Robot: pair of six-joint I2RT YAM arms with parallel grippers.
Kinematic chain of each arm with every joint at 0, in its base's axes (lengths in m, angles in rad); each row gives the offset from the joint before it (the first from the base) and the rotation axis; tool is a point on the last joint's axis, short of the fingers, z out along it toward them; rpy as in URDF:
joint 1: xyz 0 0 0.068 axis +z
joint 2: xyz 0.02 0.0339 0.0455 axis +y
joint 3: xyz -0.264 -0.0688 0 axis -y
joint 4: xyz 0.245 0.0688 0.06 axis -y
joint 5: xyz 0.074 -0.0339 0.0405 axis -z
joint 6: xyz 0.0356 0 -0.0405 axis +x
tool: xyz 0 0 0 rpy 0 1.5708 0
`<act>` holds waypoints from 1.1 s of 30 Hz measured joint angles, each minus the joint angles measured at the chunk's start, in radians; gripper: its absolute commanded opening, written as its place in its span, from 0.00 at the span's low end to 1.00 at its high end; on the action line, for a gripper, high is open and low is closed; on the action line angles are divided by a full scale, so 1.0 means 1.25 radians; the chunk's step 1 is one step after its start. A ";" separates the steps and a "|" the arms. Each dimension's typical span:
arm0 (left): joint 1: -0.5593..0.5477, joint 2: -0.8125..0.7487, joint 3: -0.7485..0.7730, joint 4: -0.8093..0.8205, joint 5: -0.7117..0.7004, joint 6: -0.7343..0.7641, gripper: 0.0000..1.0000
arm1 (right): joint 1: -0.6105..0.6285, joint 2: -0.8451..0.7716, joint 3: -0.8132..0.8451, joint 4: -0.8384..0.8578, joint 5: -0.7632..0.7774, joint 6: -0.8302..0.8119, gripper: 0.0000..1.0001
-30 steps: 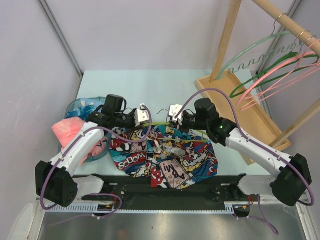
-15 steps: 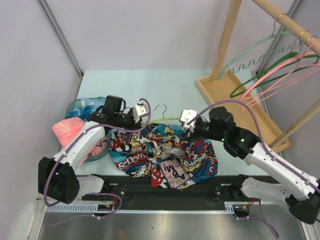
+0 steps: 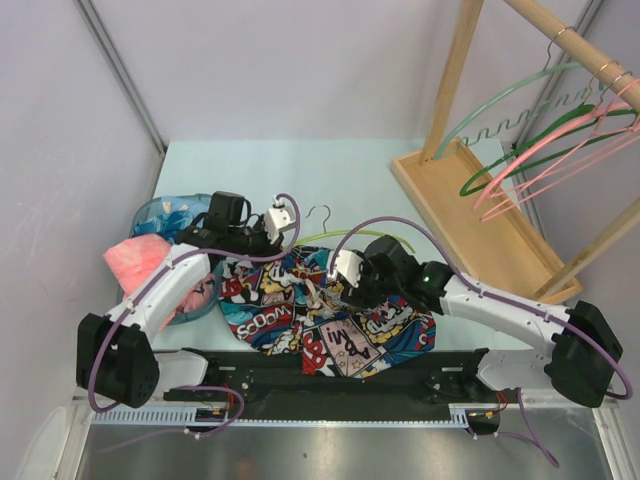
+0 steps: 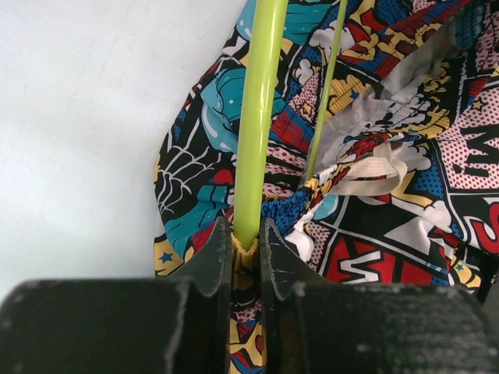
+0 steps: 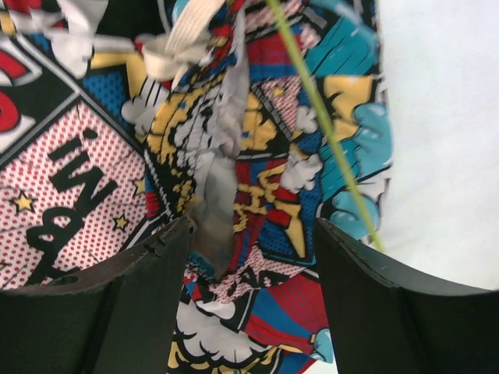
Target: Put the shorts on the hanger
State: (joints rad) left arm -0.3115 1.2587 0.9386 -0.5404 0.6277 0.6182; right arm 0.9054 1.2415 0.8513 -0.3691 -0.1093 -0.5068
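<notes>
The comic-print shorts [image 3: 330, 312] lie crumpled at the table's near middle. The lime hanger [image 3: 342, 238] rests along their far edge, its silver hook [image 3: 320, 215] pointing away from me. My left gripper [image 3: 285, 238] is at the left end of the shorts. In the left wrist view this gripper [image 4: 245, 241] is shut on the hanger bar [image 4: 257, 117], with gathered waistband of the shorts [image 4: 405, 179] pinched in too. My right gripper [image 3: 338, 288] hovers over the middle of the shorts. In the right wrist view it [image 5: 249, 257] is open above the shorts [image 5: 78, 171], and the thin hanger wire [image 5: 327, 132] crosses to its right.
A wooden rack [image 3: 470, 190] stands at the back right, with pink hangers [image 3: 560, 160] and a dark green hanger [image 3: 520, 150] on its rail. At the left, a pink cloth [image 3: 135, 260] lies in a blue basket [image 3: 160, 215].
My right gripper has opened, left the far edge of the shorts and come down over their middle. The left gripper has stayed shut at the hanger.
</notes>
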 measured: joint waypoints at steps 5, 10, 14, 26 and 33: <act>0.006 -0.001 -0.022 0.006 -0.004 -0.013 0.00 | 0.001 0.024 -0.057 0.020 0.000 -0.018 0.69; 0.017 -0.007 -0.032 0.005 -0.006 -0.020 0.00 | -0.013 0.048 -0.105 0.037 0.011 -0.035 0.62; 0.038 -0.016 -0.032 0.000 -0.002 -0.022 0.00 | -0.071 0.048 -0.117 0.036 0.023 -0.033 0.36; 0.190 -0.019 0.004 -0.094 0.125 0.009 0.00 | -0.246 -0.135 -0.118 0.001 -0.004 0.047 0.00; 0.225 -0.035 0.009 -0.149 0.223 0.104 0.00 | -0.349 -0.150 -0.118 -0.012 -0.039 0.111 0.00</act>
State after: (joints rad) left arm -0.0307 1.2152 0.9501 -0.7265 0.9062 0.7486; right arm 0.4690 1.0538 0.7036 -0.3843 -0.1581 -0.3679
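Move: The right hand, open and empty, goes for the right end of the shorts' waistband, about 6 cm to its right, 1 cm ahead and 8 cm below. The hanger's free right end is about 12 cm to its right and 8 cm ahead, near hand height; the white drawstring lies 7 cm left, level fore-and-aft and 8 cm below. From the left hand, pinching hanger and waistband, that waistband end is some 17 cm right, 8 back and 9 below. The right hand sinks about 7 cm while edging right onto the waistband's right end, shuts its fingers on the cloth, then draws it up about 6 cm and on to the right and forward, turning some 30 degrees clockwise, towards the hanger's free end. The left hand keeps its pinch on the hanger and the other waistband end, dips about a centimetre, then pulls left some 5 cm, away from the right hand, and rises a little at the end. ##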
